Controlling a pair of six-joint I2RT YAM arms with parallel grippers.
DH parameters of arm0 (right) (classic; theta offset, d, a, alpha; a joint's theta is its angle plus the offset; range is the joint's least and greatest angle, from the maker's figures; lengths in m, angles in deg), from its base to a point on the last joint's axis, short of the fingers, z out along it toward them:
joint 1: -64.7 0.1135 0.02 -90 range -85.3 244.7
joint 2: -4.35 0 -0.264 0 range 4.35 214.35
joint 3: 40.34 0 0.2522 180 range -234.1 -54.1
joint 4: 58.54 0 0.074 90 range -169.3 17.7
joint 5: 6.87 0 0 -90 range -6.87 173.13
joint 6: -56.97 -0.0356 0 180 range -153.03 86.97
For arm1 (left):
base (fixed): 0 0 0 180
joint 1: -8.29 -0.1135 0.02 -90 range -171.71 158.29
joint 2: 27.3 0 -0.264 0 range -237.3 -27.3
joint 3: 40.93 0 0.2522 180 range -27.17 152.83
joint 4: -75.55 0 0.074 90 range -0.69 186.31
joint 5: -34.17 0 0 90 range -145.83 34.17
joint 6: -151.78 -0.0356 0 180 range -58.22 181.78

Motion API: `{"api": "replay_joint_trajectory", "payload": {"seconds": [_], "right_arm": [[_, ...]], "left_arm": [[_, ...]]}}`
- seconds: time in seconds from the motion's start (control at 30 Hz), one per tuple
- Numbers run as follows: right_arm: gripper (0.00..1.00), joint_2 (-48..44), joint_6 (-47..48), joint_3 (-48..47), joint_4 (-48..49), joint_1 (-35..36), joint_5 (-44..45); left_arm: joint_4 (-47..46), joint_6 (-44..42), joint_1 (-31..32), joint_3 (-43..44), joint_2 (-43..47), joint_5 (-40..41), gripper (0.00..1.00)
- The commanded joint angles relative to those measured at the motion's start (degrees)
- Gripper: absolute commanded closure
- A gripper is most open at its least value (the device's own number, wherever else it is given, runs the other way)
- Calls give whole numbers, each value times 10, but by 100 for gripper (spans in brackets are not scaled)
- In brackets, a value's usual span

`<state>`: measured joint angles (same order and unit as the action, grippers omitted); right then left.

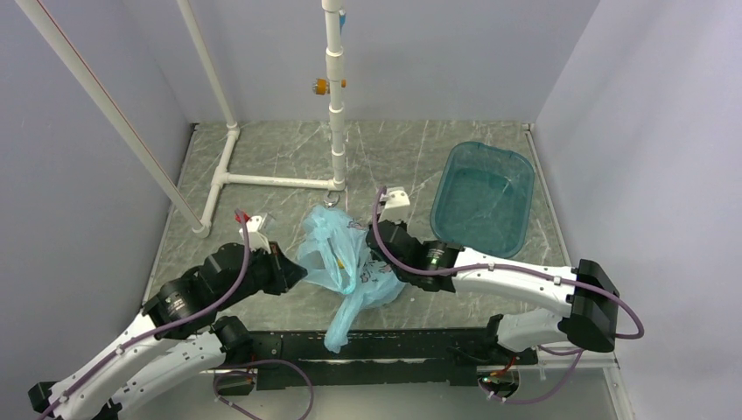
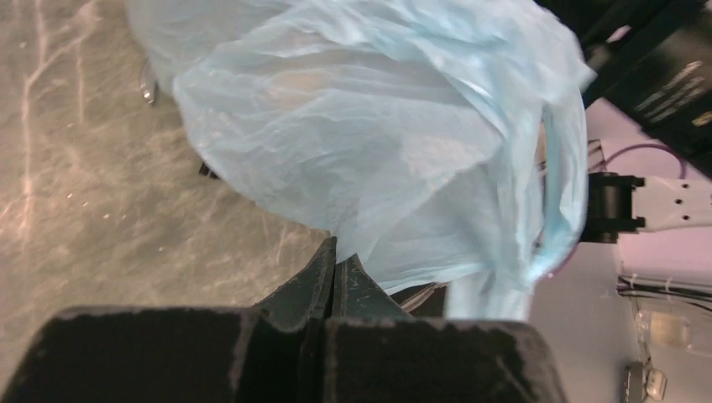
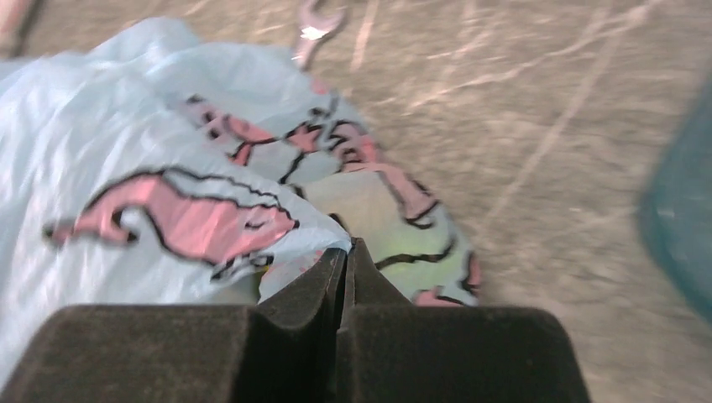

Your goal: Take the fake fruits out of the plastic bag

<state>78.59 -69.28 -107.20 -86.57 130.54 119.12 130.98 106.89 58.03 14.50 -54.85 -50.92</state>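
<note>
The light blue plastic bag (image 1: 337,254) with its pink and black print sits bunched between my two grippers near the table's front, a tail hanging over the edge. My left gripper (image 1: 297,278) is shut, and its tips (image 2: 336,260) pinch the bag's film (image 2: 378,159). My right gripper (image 1: 378,262) is also shut (image 3: 348,252), with a fold of the bag (image 3: 193,193) caught at its tips. A bright green fruit (image 3: 378,222) shows through the film just beyond the right fingers. A yellow-orange fruit (image 1: 344,262) glints inside the bag. Any other fruit is hidden.
A rigid teal tub (image 1: 483,197) stands at the back right, close to the right arm. A white pipe frame (image 1: 337,131) rises behind the bag, with a metal hook (image 3: 312,29) lying by its foot. Grey walls close in the table.
</note>
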Motion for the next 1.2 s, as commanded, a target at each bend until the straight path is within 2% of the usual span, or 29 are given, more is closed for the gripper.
{"api": "replay_joint_trajectory", "payload": {"seconds": [0.0,0.2,0.3,0.37,0.47,0.53,0.6,0.67,0.77,0.83,0.9,1.03,1.17], "right_arm": [[100,-38,1,-42,-117,-27,154],[100,-99,42,-39,-155,-61,183],[100,-111,72,-48,-142,-63,96],[92,-119,75,-56,-140,-60,27],[68,-138,64,-45,-132,-59,-87],[54,-151,48,-36,-132,-49,-124],[37,-163,23,-28,-133,-32,-135],[25,-166,-10,-27,-142,-19,-141],[9,-160,-76,-26,-155,-1,-138],[2,-151,-120,-18,-148,10,-135],[0,-138,-170,-4,-137,26,-116],[0,-98,-246,25,-123,58,-55],[4,-81,-258,41,-104,69,-34]], "left_arm": [[73,30,1,10,11,61,100],[85,58,0,-8,16,77,100],[67,48,0,-13,9,61,100],[55,35,0,-11,3,48,100],[39,-7,0,0,-9,15,99],[40,-30,1,13,-15,4,88],[41,-59,0,31,-20,2,70],[39,-94,1,52,-29,2,52],[50,-161,0,106,-71,10,31],[63,-202,1,144,-112,14,14],[71,-237,0,177,-161,10,1],[81,-256,0,228,-244,63,1],[64,-243,0,227,-277,123,1]]}}
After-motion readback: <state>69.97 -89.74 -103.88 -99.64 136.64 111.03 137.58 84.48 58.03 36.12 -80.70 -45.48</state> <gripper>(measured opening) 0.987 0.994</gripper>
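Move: My left hand pinches the bag's hem; the yellow fruit in the bag lies about 5 cm ahead of it, 9 cm right and 12 cm lower. The wrench head is some 22 cm ahead and 7 cm right of that hand, the bag's loose handle 10 cm back and 9 cm right. From my right hand, also gripping the hem, the fruit is about 8 cm back, 7 cm left and 9 cm below; the teal bin is roughly 8 cm ahead and 30 cm right. I spread the bag: my right hand pulls its hem about 10 cm right and up, while my left draws its own side slightly left and down. Then both sets of fingers open wide and let go; my right hand swings back some 10 cm and left, dipping and tipping down over the printed side, and my left rises and reaches forward along the bag's left rim, rolling its left side up about 25 degrees. ##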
